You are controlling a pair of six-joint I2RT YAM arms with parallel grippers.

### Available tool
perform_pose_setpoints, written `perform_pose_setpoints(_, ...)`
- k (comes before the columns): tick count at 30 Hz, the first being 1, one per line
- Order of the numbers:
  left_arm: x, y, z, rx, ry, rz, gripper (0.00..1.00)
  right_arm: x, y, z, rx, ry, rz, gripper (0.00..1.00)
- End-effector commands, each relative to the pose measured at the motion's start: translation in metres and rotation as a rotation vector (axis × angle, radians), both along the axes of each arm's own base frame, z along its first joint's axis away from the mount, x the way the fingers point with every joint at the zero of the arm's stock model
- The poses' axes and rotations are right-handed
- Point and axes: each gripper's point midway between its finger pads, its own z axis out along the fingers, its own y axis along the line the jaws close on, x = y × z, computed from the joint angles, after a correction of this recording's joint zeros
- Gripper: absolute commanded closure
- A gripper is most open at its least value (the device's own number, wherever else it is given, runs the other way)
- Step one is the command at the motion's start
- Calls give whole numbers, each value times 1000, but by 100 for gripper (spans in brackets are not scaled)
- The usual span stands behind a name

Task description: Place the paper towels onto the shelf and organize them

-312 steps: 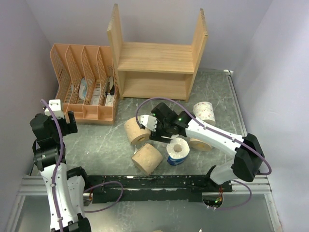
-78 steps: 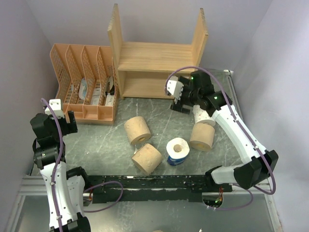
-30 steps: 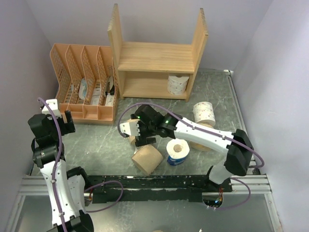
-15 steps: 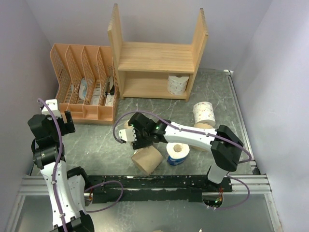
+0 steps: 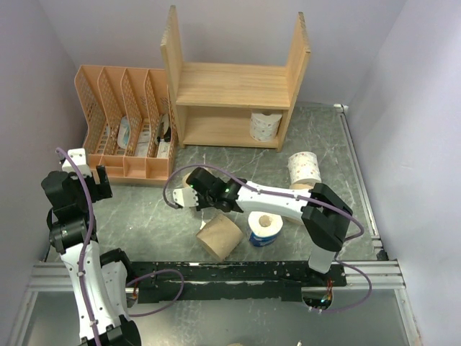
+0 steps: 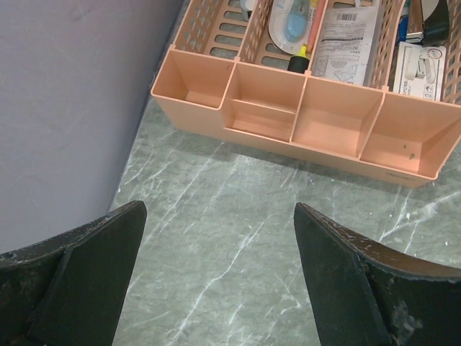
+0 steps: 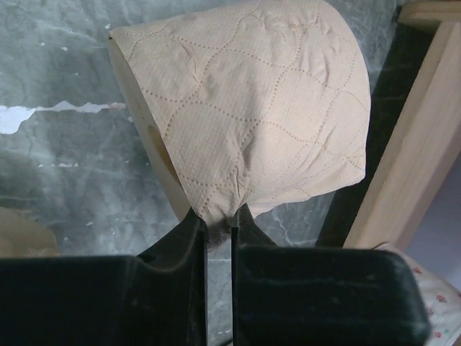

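My right gripper (image 7: 218, 222) is shut, pinching the outer paper of a tan paper towel roll (image 7: 245, 101) that lies on its side. From above, this gripper (image 5: 194, 196) covers most of that roll (image 5: 187, 179) in front of the wooden shelf (image 5: 230, 86). A white printed roll (image 5: 265, 125) stands on the shelf's lower tier at the right. On the table lie another tan roll (image 5: 220, 236), a blue-wrapped white roll (image 5: 264, 227) and a white roll (image 5: 304, 169). My left gripper (image 6: 216, 216) is open over bare table at the near left.
An orange lattice organizer (image 5: 122, 130) with stationery stands left of the shelf; its front trays (image 6: 302, 115) lie just ahead of the left gripper. The front edge of the shelf's bottom board (image 7: 403, 166) is close behind the held roll. Walls close in on both sides.
The right gripper has slid a little left onto the tan roll and shut on its paper. The left arm has not moved.
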Motion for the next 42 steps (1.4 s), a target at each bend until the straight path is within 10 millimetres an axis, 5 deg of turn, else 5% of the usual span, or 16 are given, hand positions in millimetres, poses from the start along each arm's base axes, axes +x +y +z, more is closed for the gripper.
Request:
perform_pose_setpoints(1,1,0,12,20,-36,-11,4,-2,-4,-22,-23,40,-51,100)
perform_pose_setpoints(6,1,0,12,20,-36,-10,4,-7,-2,20,138,42,-49,100)
perform_pose_setpoints(9,1,0,12,20,-35,-14,4,6,-6,56,247,10,-171,100)
perform_pose_setpoints(15,2,0,11,17,-29,-13,5,28,-35,54,56,26,-464,100)
perform_pose_setpoints(20,2,1,11,16,-29,-12,5,47,-35,129,450,-49,-702,100)
perform_pose_setpoints(22,2,1,11,15,-27,-9,5,45,-34,151,542,50,-691,100)
perform_pose_setpoints(26,3,2,8,11,-17,-6,5,49,-39,168,661,302,-705,100)
perform_pose_setpoints(34,4,4,8,9,-14,1,6,58,-49,182,734,443,-780,100)
perform_pose_setpoints(42,4,5,6,6,-5,8,5,80,-90,266,1276,486,-1145,100)
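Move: The right hand already has its fingers shut on the edge of a brown paper towel roll, whose middle lies about 5 cm to its left and 3 cm lower. The shelf's lower compartment is some 23 cm ahead and 7 cm right, about level with the hand; the white roll in it is 20 cm ahead and 18 cm right. The other brown roll lies 13 cm back and 4 cm right. From the left hand, the compartment is roughly 26 cm ahead, 39 cm right and 12 cm lower. Keeping its pinch on the edge of the brown roll, the right hand waits briefly, then lifts the roll some 18 cm clear of the table, well past the height of the lower compartment, while carrying it forward and to the right about 7 cm each way. On the way up the wrist rolls clockwise by about 80 degrees, mostly around the line of the fingers, which end a little less steep but still point down, ahead and to the left, with the roll out in front of the shelf. ##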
